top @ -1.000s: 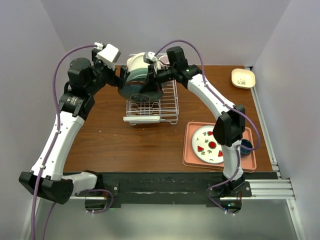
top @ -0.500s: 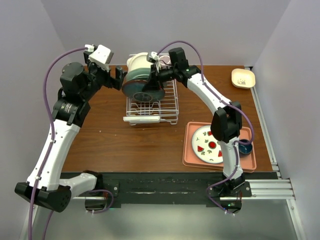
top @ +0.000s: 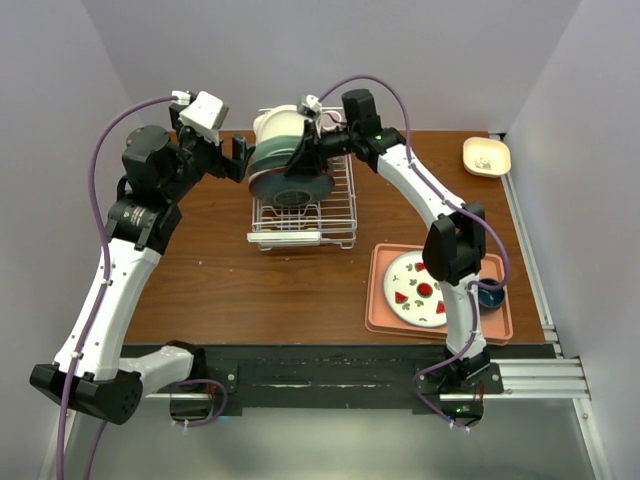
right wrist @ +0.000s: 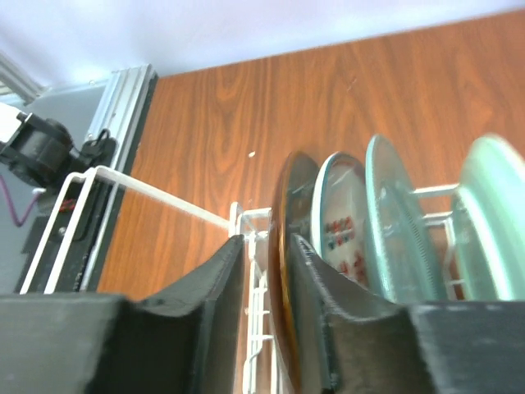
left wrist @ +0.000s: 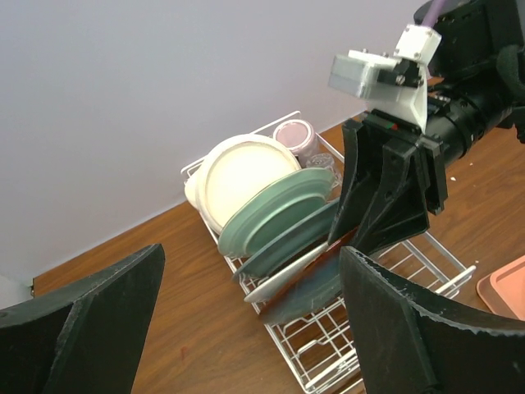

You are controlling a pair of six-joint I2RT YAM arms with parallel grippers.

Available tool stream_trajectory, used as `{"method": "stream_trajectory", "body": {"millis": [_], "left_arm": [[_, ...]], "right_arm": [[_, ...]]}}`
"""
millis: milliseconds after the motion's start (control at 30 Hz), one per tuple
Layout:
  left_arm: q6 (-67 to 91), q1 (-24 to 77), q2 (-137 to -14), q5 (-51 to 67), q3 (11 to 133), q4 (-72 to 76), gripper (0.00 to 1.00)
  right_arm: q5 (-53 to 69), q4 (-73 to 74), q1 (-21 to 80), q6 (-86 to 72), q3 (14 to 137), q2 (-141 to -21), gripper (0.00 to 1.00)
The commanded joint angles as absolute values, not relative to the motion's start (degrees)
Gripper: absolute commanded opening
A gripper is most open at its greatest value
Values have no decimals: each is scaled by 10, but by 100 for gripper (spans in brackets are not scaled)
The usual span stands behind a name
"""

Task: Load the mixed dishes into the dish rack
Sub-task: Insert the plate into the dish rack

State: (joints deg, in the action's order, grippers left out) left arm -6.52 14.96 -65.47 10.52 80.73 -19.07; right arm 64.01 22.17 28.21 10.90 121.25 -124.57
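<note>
The dish rack stands at the back middle of the table. It holds a white bowl, pale green plates and a dark-rimmed plate on edge at the front of the row. My right gripper straddles the dark-rimmed plate; its jaws are open, with a gap on one side of the rim. A patterned cream plate stands just behind. My left gripper hangs wide open left of the rack, holding nothing. A purple cup sits at the rack's far end.
A salmon tray at the front right carries a white plate with red marks and a dark blue cup. A small cream dish lies at the back right corner. The wall stands close behind the rack.
My left gripper has drawn back leftward from the plates. My right gripper's jaws have parted from the dark-rimmed plate, which now stands in the rack.
</note>
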Motion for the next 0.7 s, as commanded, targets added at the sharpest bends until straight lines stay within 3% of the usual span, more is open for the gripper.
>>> {"method": "stream_trajectory", "body": {"millis": [0, 233, 467, 667], "left_arm": [[-50, 149, -654, 123, 809, -185, 93], [-47, 149, -653, 138, 803, -187, 93], [-30, 149, -657, 190, 792, -199, 93], [45, 149, -646, 196, 771, -211, 93]], "right_arm": [[657, 168, 281, 79, 1255, -1237, 40], [651, 158, 280, 64, 1256, -1234, 47], [596, 154, 277, 57, 1229, -1185, 72], [483, 93, 250, -12, 1129, -1092, 82]]}}
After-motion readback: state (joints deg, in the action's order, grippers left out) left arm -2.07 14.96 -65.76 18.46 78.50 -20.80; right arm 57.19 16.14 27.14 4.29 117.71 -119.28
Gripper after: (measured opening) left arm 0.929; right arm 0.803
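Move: The dark plate stands in the rack between the right fingers, its middle about 6 cm below that hand, 2 cm to the left and a shade back. From the left hand its middle lies some 10 cm to the right, 3 cm ahead and about 20 cm down. The red-patterned plate stands roughly 3 cm beyond the dark plate, and the nearer green plate some 6 cm beyond it, both about level sideways with it. Open the right gripper wide so its fingers clear the dark plate's rim, and lift it about 3.5 cm, drifting slightly forward and finally a little to the right while turning clockwise about 10 degrees. Meanwhile bring the open left gripper down and right towards the plates, roughly 2.5 cm each way and slightly back, turning a little clockwise and tipping down. ##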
